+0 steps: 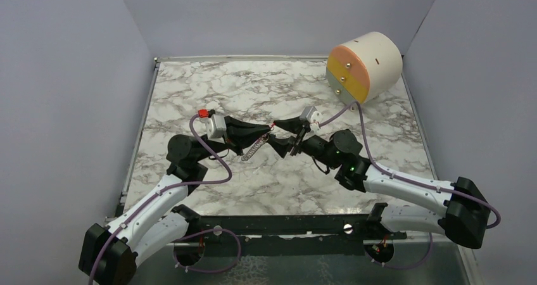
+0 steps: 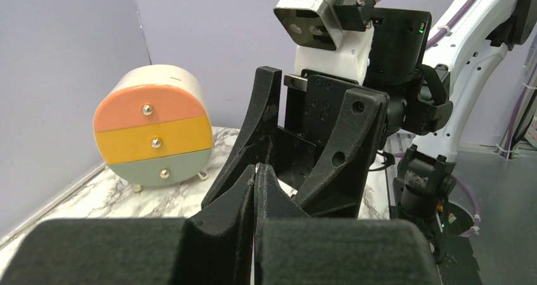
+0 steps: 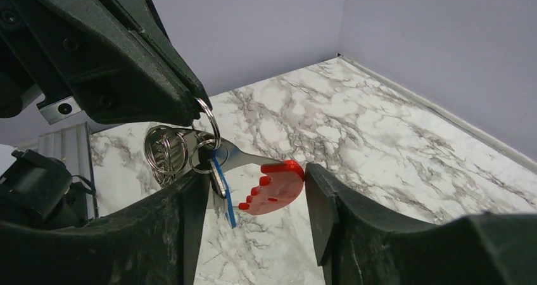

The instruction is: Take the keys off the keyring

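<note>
My left gripper (image 1: pixel 269 131) is shut on a thin metal ring (image 3: pixel 208 113) at the top of the keyring, holding it above the marble table (image 1: pixel 209 88). The keyring's grey coil (image 1: pixel 253 149) dangles below it and shows as stacked loops (image 3: pixel 163 152) in the right wrist view. A red foot-shaped tag (image 3: pixel 275 187) and the small blue-and-silver key (image 3: pixel 221 185) hang from the rings. My right gripper (image 3: pixel 254 174) is open around them. Its right finger (image 3: pixel 329 215) touches the tag's edge and its left finger (image 3: pixel 183 221) is against the key. In the left wrist view, my shut fingers (image 2: pixel 244 190) hide the ring.
A cream cylinder (image 1: pixel 365 66) with pink, yellow and grey drawer fronts (image 2: pixel 155 133) stands at the back right. Lilac walls enclose the table on three sides. The two arms meet nose to nose at mid-table, with the right gripper's body (image 2: pixel 329 107) right in front of the left.
</note>
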Action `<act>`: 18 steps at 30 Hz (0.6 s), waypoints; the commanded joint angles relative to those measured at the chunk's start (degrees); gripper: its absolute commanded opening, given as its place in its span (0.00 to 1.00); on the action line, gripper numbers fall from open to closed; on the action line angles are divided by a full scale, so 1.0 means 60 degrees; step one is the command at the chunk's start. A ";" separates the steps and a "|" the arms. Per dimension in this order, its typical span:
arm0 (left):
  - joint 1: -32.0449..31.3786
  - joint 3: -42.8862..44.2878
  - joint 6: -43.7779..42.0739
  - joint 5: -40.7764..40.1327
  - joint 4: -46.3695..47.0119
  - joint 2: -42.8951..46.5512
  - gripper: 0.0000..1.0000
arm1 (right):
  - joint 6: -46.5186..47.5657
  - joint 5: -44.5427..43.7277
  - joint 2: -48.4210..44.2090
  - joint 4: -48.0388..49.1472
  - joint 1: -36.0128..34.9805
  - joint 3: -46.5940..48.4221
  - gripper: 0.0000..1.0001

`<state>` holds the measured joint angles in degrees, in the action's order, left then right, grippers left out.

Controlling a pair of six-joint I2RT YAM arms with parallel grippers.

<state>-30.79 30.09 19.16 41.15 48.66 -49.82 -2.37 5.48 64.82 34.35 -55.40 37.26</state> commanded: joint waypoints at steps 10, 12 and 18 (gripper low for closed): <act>-0.0047 -0.0160 0.0072 -0.0330 0.0550 0.0151 0.00 | 0.0184 -0.0008 0.0109 -0.0658 0.0001 0.0791 0.01; -0.0040 -0.0224 0.0000 -0.0479 0.0504 0.0231 0.00 | 0.0365 -0.0444 -0.0023 -0.1053 -0.0010 0.0771 0.01; -0.0040 -0.0423 -0.0408 -0.1114 0.0145 0.0414 0.00 | 0.0773 -0.1564 -0.0889 -0.1888 -0.0010 0.0481 0.01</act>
<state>-30.83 28.34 18.85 38.11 49.74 -48.88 0.27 2.31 63.64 26.20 -55.37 39.94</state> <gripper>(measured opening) 0.009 0.036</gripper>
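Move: The blue key hangs just inside the right hand's open fingers, about 1 cm back and 1 cm left of its grip point and a centimetre below; its keyring, gripped in the left fingertips, lies some 1 cm back, 2 cm left and 3 cm up. The coil of rings dangles roughly 2 cm back, 5 cm left and 4 cm below. From the left hand, the key lies level fore and aft, about 1 cm right and 4 cm down. The blue key is caught as the right fingers shut on it from over half open, pinching it between their tips while that hand eases forward nearly 1 cm. Once shut, the hand draws about 1 cm to the right, away from the keyring, rolling some 5 degrees. The left fingers keep their pinch on the keyring, that hand rising slightly and settling back. ##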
